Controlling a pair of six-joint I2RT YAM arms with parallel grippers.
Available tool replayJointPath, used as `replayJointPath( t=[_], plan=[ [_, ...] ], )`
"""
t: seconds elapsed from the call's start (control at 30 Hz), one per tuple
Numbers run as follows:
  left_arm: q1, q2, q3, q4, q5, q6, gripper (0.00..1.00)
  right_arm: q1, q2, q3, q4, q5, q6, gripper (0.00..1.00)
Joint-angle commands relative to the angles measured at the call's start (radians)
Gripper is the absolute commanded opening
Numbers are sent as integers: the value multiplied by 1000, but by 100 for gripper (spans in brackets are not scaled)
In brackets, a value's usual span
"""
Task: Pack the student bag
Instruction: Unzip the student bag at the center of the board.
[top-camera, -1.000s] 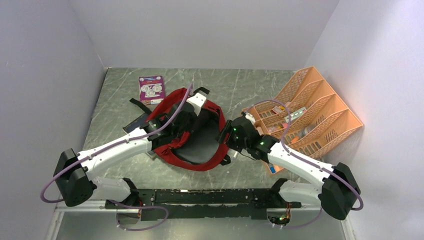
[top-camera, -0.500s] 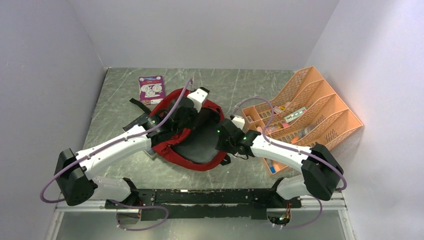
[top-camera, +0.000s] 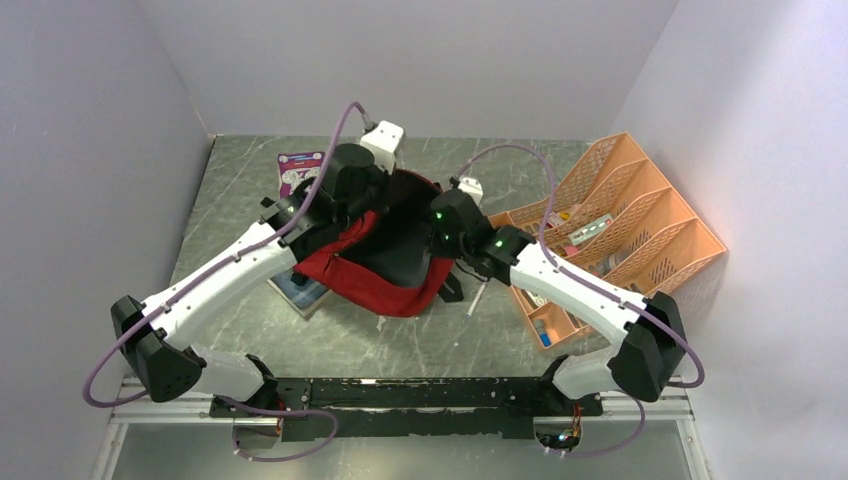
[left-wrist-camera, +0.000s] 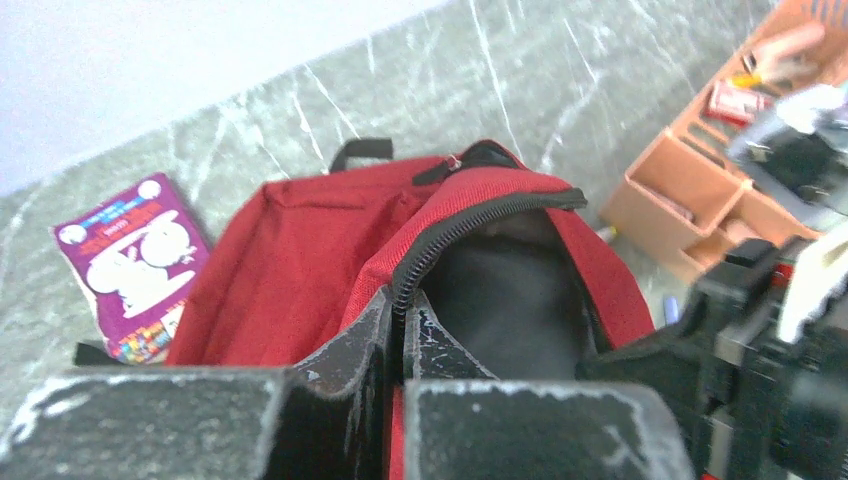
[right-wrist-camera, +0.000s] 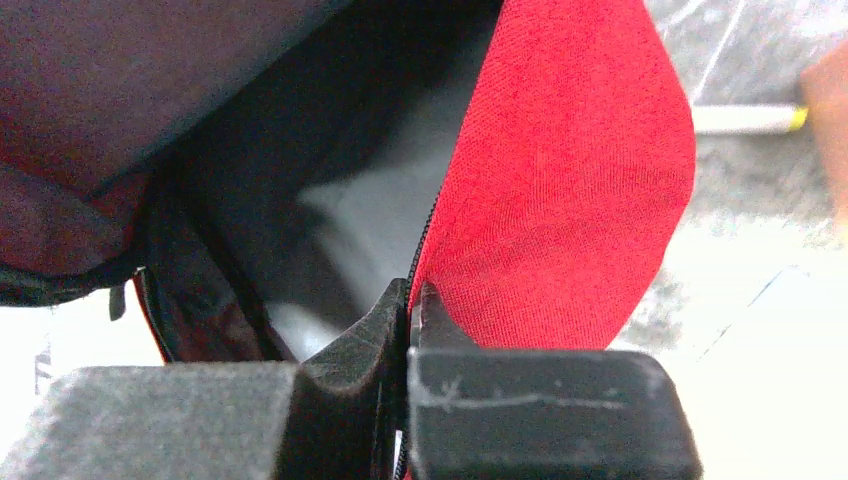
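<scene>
The student bag (top-camera: 405, 298) is a dark red backpack lying mid-table, its mouth held wide so the dark grey lining (top-camera: 395, 250) shows. My left gripper (top-camera: 372, 212) is shut on the bag's left rim; in the left wrist view its fingertips (left-wrist-camera: 403, 305) pinch the black zipper trim (left-wrist-camera: 470, 215) beside the red fabric (left-wrist-camera: 290, 250). My right gripper (top-camera: 441, 243) is shut on the right rim; the right wrist view shows it (right-wrist-camera: 413, 295) clamping the zipper edge of the red panel (right-wrist-camera: 580, 170). Both rims are raised off the table.
An orange desk organiser (top-camera: 625, 225) with small items stands at the right, close to the right arm. A purple booklet (top-camera: 298, 165) lies behind the left arm. A white pen (top-camera: 478, 298) lies right of the bag, and a dark flat book (top-camera: 300, 290) pokes out at its left.
My right gripper reached the bag's right rim and shut on it. Both arms rose and moved toward the back, pulling the mouth open and uncovering the flat book at the left.
</scene>
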Motion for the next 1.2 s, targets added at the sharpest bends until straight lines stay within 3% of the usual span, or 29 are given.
replayJointPath(
  t=[0.0, 0.27, 0.47, 0.63, 0.97, 1.17],
  plan=[
    [56, 38, 179, 4, -1, -6, 5, -58, -19, 142, -19, 0, -115, 0],
    [68, 175, 506, -120, 104, -34, 5, -189, -122, 299, -29, 32, -276, 0],
    [69, 205, 528, -147, 191, -87, 5, -308, -137, 348, -131, -16, -368, 0],
    [87, 172, 401, -108, 239, -141, 5, -355, -146, 307, -212, 7, -414, 0],
    [190, 92, -38, 97, 382, -283, 5, -378, -263, 113, -255, 31, -428, 0],
    [266, 102, -164, 204, 474, -330, 5, -378, -323, 32, -265, 17, -424, 0]
  ],
)
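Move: Below both hands, which already pinch its zippered rim, hangs the student bag: its middle is about 4 cm left of the left hand and some 20 cm below, and about 11 cm left of the right hand, 4 cm ahead and 9 cm below. The tray's middle is roughly 38 cm right of the right hand, 9 cm ahead and 14 cm lower. The blue book lies some 25 cm left of the left hand, 2 cm back and 29 cm below. Swinging the bag up by its rim, both hands rise, the left about 11 cm and the right about 17 cm, drifting forward while the right sweeps some 17 cm right towards the tray. Both then sink, the left about 20 cm with fingers tipping down some 20 degrees, the right about 10 cm while easing back; both keep their pinch. ##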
